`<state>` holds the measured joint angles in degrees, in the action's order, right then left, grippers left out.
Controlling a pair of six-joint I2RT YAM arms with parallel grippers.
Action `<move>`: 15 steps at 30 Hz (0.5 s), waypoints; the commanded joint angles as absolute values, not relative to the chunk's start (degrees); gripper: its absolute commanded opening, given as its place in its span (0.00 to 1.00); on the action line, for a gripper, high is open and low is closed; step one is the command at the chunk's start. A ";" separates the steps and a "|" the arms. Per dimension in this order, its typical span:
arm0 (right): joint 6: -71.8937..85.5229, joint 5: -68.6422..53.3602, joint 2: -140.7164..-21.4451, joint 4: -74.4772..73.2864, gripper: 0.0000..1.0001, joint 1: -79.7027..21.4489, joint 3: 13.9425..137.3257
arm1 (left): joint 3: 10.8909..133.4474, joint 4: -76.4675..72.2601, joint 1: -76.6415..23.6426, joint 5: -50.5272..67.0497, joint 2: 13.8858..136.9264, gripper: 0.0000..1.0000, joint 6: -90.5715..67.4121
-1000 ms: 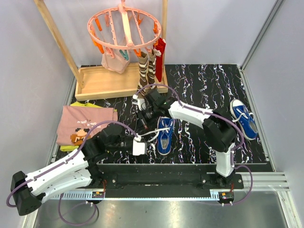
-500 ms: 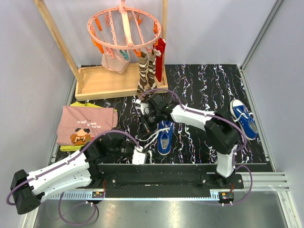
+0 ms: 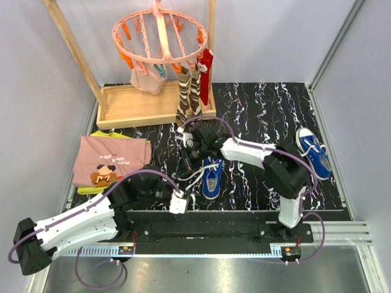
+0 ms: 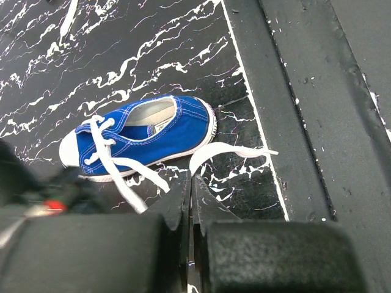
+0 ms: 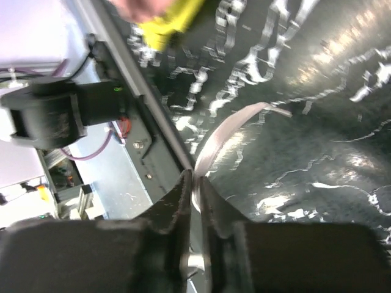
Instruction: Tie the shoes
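Note:
One blue shoe [image 3: 212, 175] with a white toe cap lies mid-table, its white laces [image 3: 194, 176] trailing left. In the left wrist view this shoe [image 4: 143, 135] lies on its sole, and a lace loop [image 4: 227, 152] runs into my left gripper [image 4: 190, 178], shut on it. That left gripper [image 3: 183, 199] sits near the table's front edge. My right gripper [image 3: 190, 155] hovers just left of the shoe's toe. Its jaws [image 5: 197, 176] pinch the other lace [image 5: 225, 125] with a very thin gap. A second blue shoe [image 3: 313, 152] lies at the far right.
At the back left stands a wooden rack [image 3: 153, 105] with a pink peg ring [image 3: 160, 36] and striped brown socks [image 3: 189, 91]. A folded pink shirt [image 3: 110, 160] lies on the left. The metal rail [image 3: 244, 223] runs along the near edge.
My left gripper has drawn back toward the near edge with its lace. The right gripper has shifted slightly down and right, its jaws easing a little on the other lace.

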<state>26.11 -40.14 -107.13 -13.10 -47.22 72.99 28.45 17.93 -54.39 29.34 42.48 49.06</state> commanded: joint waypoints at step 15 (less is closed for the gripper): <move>16.37 -41.23 -92.04 -20.39 0.77 -32.35 77.26 | 37.25 9.84 -53.62 17.24 50.52 0.00 26.04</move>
<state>23.73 -41.60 -99.83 -17.06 -35.70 76.27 30.46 16.25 -54.43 24.32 45.80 37.76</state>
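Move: The right gripper holds one lace's end; the spot it is to be dropped on is the table just beneath, about 10 cm down. The blue shoe's middle stands some 13 cm to its right and 1 cm ahead, about 7 cm lower; the lace held in the left gripper is some 7 cm back and 2 cm right, near its height. From the left gripper, that spot lies about 7 cm ahead, 2 cm left and 13 cm down. Dip the right gripper about 2 cm while opening it wide to release the lace, then pull it forward, up and to the right, away from the left gripper and towards the toe end, ending some 7 cm farther forward and as much higher, turned slightly clockwise. Keep the left gripper shut on its lace, at the last easing forward about 1.5 cm and turning roughly 10 degrees counter-clockwise. ##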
